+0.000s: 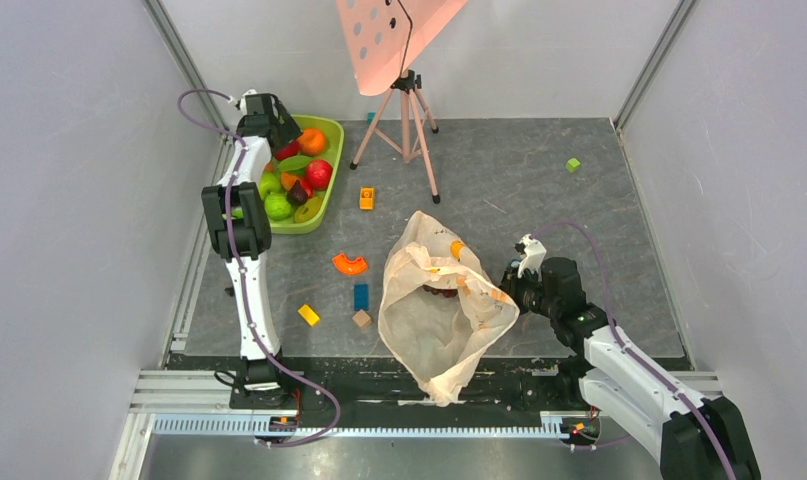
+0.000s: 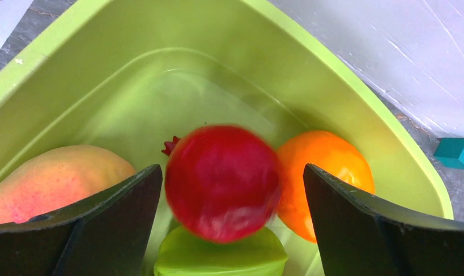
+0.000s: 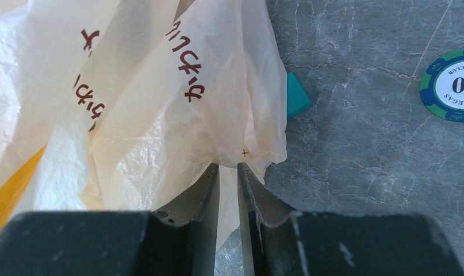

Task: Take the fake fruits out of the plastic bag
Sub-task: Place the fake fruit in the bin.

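The plastic bag (image 1: 429,320) lies crumpled at the table's middle, its mouth facing toward the arms' side. A dark fruit (image 1: 441,291) shows inside it. My right gripper (image 1: 509,285) is at the bag's right edge; in the right wrist view its jaws (image 3: 228,167) stand a narrow slit apart, with the bag's film (image 3: 149,103) between them. My left gripper (image 2: 230,172) hangs open over the lime-green tub (image 2: 344,86). A blurred red fruit (image 2: 222,181) is between its fingers, touching neither. Below lie an orange (image 2: 333,172), a peach-coloured fruit (image 2: 51,178) and a green fruit (image 2: 223,256).
A pink tripod (image 1: 407,110) stands behind the bag. Loose toys lie left of the bag: an orange arc (image 1: 349,264), a blue block (image 1: 361,296), a yellow block (image 1: 308,314), a tan block (image 1: 362,319). A green block (image 1: 573,165) sits far right. A poker chip (image 3: 453,85) lies by the bag.
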You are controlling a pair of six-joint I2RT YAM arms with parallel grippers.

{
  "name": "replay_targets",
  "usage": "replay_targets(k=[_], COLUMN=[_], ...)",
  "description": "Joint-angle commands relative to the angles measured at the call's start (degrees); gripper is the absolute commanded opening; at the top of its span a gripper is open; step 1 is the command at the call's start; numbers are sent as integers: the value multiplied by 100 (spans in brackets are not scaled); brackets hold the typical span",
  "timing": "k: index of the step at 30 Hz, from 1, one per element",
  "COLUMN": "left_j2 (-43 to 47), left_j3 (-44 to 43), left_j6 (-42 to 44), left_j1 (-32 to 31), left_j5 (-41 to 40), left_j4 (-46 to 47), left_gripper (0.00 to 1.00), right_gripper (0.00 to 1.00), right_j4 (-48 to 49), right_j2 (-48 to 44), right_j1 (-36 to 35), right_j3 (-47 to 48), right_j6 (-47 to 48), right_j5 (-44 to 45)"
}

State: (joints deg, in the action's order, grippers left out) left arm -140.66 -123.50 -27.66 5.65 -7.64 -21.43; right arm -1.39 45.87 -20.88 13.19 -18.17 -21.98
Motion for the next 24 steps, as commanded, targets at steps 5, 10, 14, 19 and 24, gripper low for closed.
replay_targets(k=[5, 10, 14, 19, 24], left_j2=[240, 1155, 2194, 3708, 5355], left_j3=[-201, 467, 1375, 2776, 4456], left_j6=[211, -167, -708, -1300, -1455], left_j1=[4, -5, -37, -260, -1062], left_j5=[139, 441, 635, 876, 844], left_j4=[-132, 56, 429, 835, 1219], left_gripper=[100, 100, 100, 100, 100], right_gripper=[22, 38, 54, 64, 69], right_j4=[-76, -493, -894, -1529, -2156], right_j2=[-211, -437, -799, -1236, -1654], right_j1=[-21, -21, -20, -21, -23], right_j3=[344, 750, 1121, 1586, 2187], right_j6=[166, 390, 564, 681, 792], right_j5=[133, 447, 869, 1414, 1818])
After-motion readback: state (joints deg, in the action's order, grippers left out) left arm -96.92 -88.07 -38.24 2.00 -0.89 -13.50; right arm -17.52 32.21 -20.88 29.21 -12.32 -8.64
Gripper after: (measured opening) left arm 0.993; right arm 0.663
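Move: Between the left hand's already open fingers hangs the pomegranate, roughly 2 cm lower and 1 cm back; the orange lies 7 cm right, the peach 6 cm left and 5 cm back, both some 4 cm down. The last grapes, in the bag, are about 42 cm back, 39 cm right and slightly lower. From the right hand they lie some 13 cm left, 1 cm ahead, slightly lower; a teal block sits 5 cm ahead. Leaving the released pomegranate, the left hand holds still briefly, then climbs some 19 cm out of the bin while drawing back and right towards the bag, fingers still wide, wrist tipping up. The right hand meanwhile opens its fingers from nearly shut to about two thirds and lifts off the bag's right side, up about 12 cm and slightly rightward and forward, its fingers tipping up. ##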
